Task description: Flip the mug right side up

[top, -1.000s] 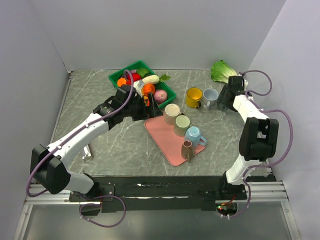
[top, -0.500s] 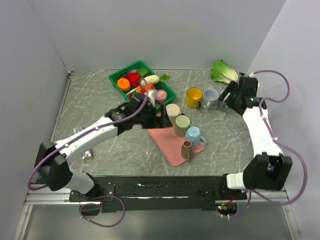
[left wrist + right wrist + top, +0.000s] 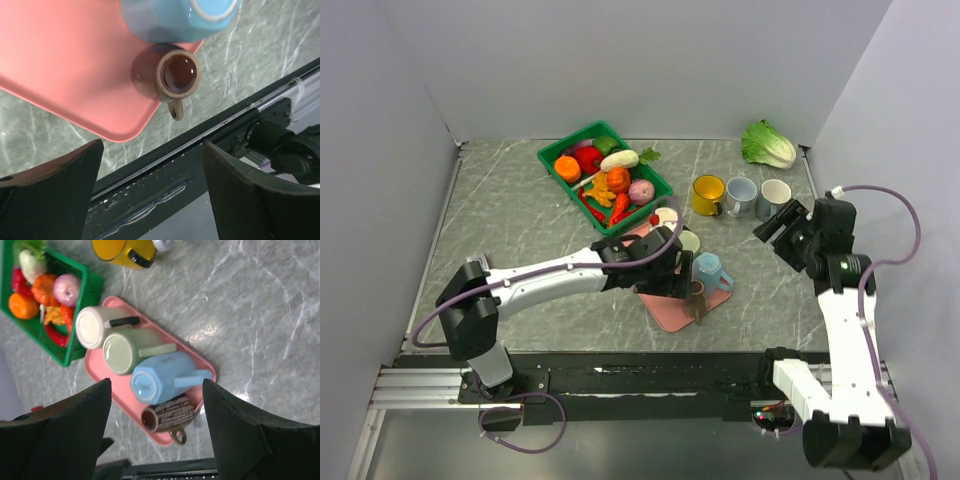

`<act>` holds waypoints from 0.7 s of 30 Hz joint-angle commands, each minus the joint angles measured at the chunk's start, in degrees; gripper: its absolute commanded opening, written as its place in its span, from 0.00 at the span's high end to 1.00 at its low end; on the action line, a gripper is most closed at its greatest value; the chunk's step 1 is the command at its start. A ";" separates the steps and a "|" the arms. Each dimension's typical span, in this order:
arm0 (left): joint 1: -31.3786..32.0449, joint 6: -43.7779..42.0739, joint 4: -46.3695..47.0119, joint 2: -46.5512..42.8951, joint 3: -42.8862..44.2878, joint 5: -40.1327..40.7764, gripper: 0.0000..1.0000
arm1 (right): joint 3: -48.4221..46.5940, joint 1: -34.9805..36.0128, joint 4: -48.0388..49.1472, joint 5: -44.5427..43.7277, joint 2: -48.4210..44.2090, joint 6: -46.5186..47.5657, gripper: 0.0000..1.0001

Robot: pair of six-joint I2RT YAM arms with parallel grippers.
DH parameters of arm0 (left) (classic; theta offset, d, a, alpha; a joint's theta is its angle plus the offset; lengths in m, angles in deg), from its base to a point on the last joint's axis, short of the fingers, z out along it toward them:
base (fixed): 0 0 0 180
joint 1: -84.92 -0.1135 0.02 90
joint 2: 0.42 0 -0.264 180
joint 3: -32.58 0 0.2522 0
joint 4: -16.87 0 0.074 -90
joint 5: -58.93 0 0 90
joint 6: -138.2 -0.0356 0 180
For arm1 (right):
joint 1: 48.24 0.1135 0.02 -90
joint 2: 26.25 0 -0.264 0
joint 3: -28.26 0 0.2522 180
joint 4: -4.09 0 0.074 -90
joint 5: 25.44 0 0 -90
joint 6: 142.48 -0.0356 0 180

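On the pink tray (image 3: 660, 310) several mugs stand bottom up: cream (image 3: 666, 214), green (image 3: 689, 240), blue (image 3: 710, 270) and a small brown mug (image 3: 696, 300) at the near corner. My left gripper (image 3: 672, 282) hovers open over the tray beside the brown mug. The left wrist view looks down on the brown mug (image 3: 167, 75) with the blue mug (image 3: 175, 17) above it; the left gripper (image 3: 155, 200) holds nothing. My right gripper (image 3: 770, 222) is open and empty, to the right of the tray. The right wrist view shows all the tray's mugs, with the brown mug (image 3: 172, 415) well beyond the spread jaws of the right gripper (image 3: 157, 440).
Yellow (image 3: 708, 193), grey-blue (image 3: 740, 195) and white (image 3: 775, 192) mugs stand upright in a row behind the tray. A green basket (image 3: 556, 181) of toy vegetables sits at the back left and a lettuce (image 3: 767, 143) in the back right corner. The table's black front rail (image 3: 235, 125) runs close to the tray.
My left arm swung from the basket to the tray's near end by the brown mug. My right arm drew back toward me, uncovering a white mug upright beside the grey-blue one.
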 commanded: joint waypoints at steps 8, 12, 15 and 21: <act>8.00 9.34 3.03 9.47 9.01 6.26 0.24 | -3.21 -0.10 -11.89 0.80 -8.25 -2.66 0.20; 9.50 13.38 2.33 14.12 11.31 8.63 0.29 | -2.42 -0.10 -11.97 0.01 -10.10 -2.57 0.20; 9.67 16.02 1.36 15.97 12.19 10.39 0.35 | -1.01 -0.10 -12.06 -0.95 -11.77 -2.66 0.20; 10.82 18.84 -1.80 18.08 13.24 15.04 0.40 | -0.40 -0.10 -13.38 -2.10 -13.62 -2.22 0.20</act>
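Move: The upside-down brown mug stands about 7 cm to the right of the left hand, barely 1 cm ahead and some 8 cm below. The light blue mug is roughly 7 cm farther out than the brown one and 2 cm right of it; the green mug is about 12 cm beyond the brown one and 3 cm left of it. From the right hand, the brown mug is some 8 cm back, 16 cm left and 17 cm below. Left hand sweeps about 7 cm right and down towards the brown mug, fingers narrowing, while right hand draws back. ##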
